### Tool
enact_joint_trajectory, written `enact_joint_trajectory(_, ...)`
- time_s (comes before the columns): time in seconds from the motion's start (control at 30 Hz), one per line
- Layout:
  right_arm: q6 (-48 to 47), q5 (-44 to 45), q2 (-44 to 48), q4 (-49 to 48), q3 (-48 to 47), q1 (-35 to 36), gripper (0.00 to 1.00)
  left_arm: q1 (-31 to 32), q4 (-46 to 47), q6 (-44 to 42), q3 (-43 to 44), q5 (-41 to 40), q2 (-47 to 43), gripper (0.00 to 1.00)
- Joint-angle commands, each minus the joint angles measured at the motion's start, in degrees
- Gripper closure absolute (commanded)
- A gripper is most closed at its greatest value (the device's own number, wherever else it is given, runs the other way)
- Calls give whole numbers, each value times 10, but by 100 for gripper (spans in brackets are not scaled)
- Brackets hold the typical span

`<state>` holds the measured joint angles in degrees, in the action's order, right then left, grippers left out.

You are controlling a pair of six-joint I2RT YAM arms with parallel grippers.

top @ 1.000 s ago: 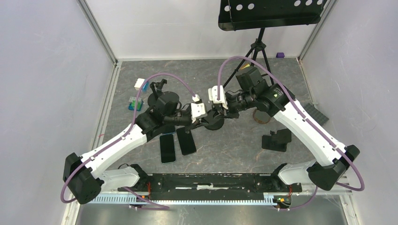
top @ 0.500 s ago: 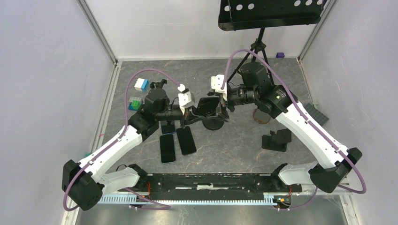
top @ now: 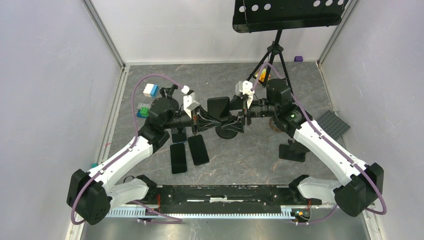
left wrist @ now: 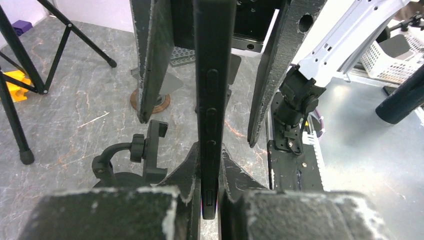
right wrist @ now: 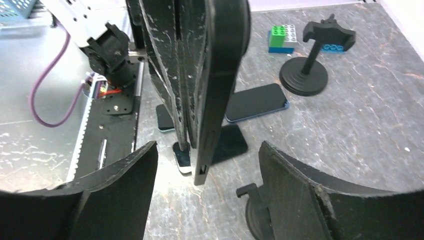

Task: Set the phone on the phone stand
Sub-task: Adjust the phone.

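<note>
A black phone [top: 218, 106] hangs edge-up above the table, and my left gripper [top: 207, 116] is shut on its lower end. In the left wrist view the phone [left wrist: 214, 90] runs edge-on up the middle from between my left gripper's [left wrist: 211, 155] fingers. My right gripper [top: 239, 116] is open, its fingers [right wrist: 115, 195] straddling the phone's [right wrist: 220, 85] far end without touching it. The black phone stand [top: 227, 132] with a round base sits on the table just below and to the right of the phone, and shows in the left wrist view as a clamp on a curved neck [left wrist: 145, 152].
Three more phones [top: 178, 158] [top: 198, 149] [top: 179, 136] lie flat under the left arm. A second stand [right wrist: 305, 65] and toy bricks [top: 150, 90] sit at the back left. A tripod [top: 272, 55] stands behind, and a black holder [top: 295, 149] lies at the right.
My right gripper has opened off the phone and drawn back to the right. The left gripper keeps hold of the phone, which now sits a little higher and further back.
</note>
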<state>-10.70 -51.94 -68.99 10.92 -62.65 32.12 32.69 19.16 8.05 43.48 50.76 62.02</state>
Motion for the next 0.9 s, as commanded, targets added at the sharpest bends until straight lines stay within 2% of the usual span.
enact_joint_trajectory(0.0, 73, -55, 3, -123, 10, -2, 26, -3, 100, 52, -7, 17, 8, 98)
enact_joint_trajectory(0.07, 82, -60, -1, -135, 10, -2, 32, -3, 106, 52, -12, 16, 10, 98)
enact_joint_trajectory(0.17, 86, -61, -2, -138, 6, -3, 36, -3, 111, 49, -20, 16, 12, 98)
enact_joint_trajectory(0.33, 94, -53, -5, -145, 13, -3, 53, -2, 129, 58, -28, 12, 15, 98)
enact_joint_trajectory(0.4, 103, -54, -8, -157, 22, -3, 53, -2, 137, 63, -28, 12, 16, 98)
enact_joint_trajectory(0.47, 106, -53, -11, -163, 28, -3, 48, -2, 143, 67, -28, 12, 17, 98)
enact_joint_trajectory(0.57, 106, -53, -16, -165, 33, -3, 45, -2, 151, 70, -31, 10, 17, 98)
enact_joint_trajectory(0.63, 106, -55, -16, -176, 41, -3, 45, -2, 156, 72, -34, 10, 15, 98)
enact_joint_trajectory(0.7, 123, -56, -16, -180, 43, -3, 51, -2, 158, 73, -37, 11, 15, 98)
enact_joint_trajectory(0.77, 124, -58, -17, -180, 41, -4, 62, -2, 159, 72, -39, 10, 16, 98)
enact_joint_trajectory(0.87, 120, -59, -12, -179, 38, -5, 83, -2, 157, 68, -43, 14, 18, 98)
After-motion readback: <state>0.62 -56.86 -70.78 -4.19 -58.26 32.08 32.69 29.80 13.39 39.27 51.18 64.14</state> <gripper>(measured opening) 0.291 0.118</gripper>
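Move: Just left of the right hand, its middle about 4 cm off and some 5 cm higher, the upright phone stands between the open right fingers. The left hand still holds its lower left part. From the left hand, the phone stand is roughly 8 cm ahead, 8 cm right and 15 cm below; a dark phone lies straight below, about 6 cm to its left, and a second phone 15 cm left and 5 cm back, both some 25 cm lower. Closing from wide to nearly shut about the phone's right edge, the right fingers come to pinch it, while the hand eases about 1.5 cm left, rises some 2.5 cm and then sinks most of that again, its left side tilting up about 5 degrees. The left hand keeps its grip on the opposite edge and settles about 1 cm. ##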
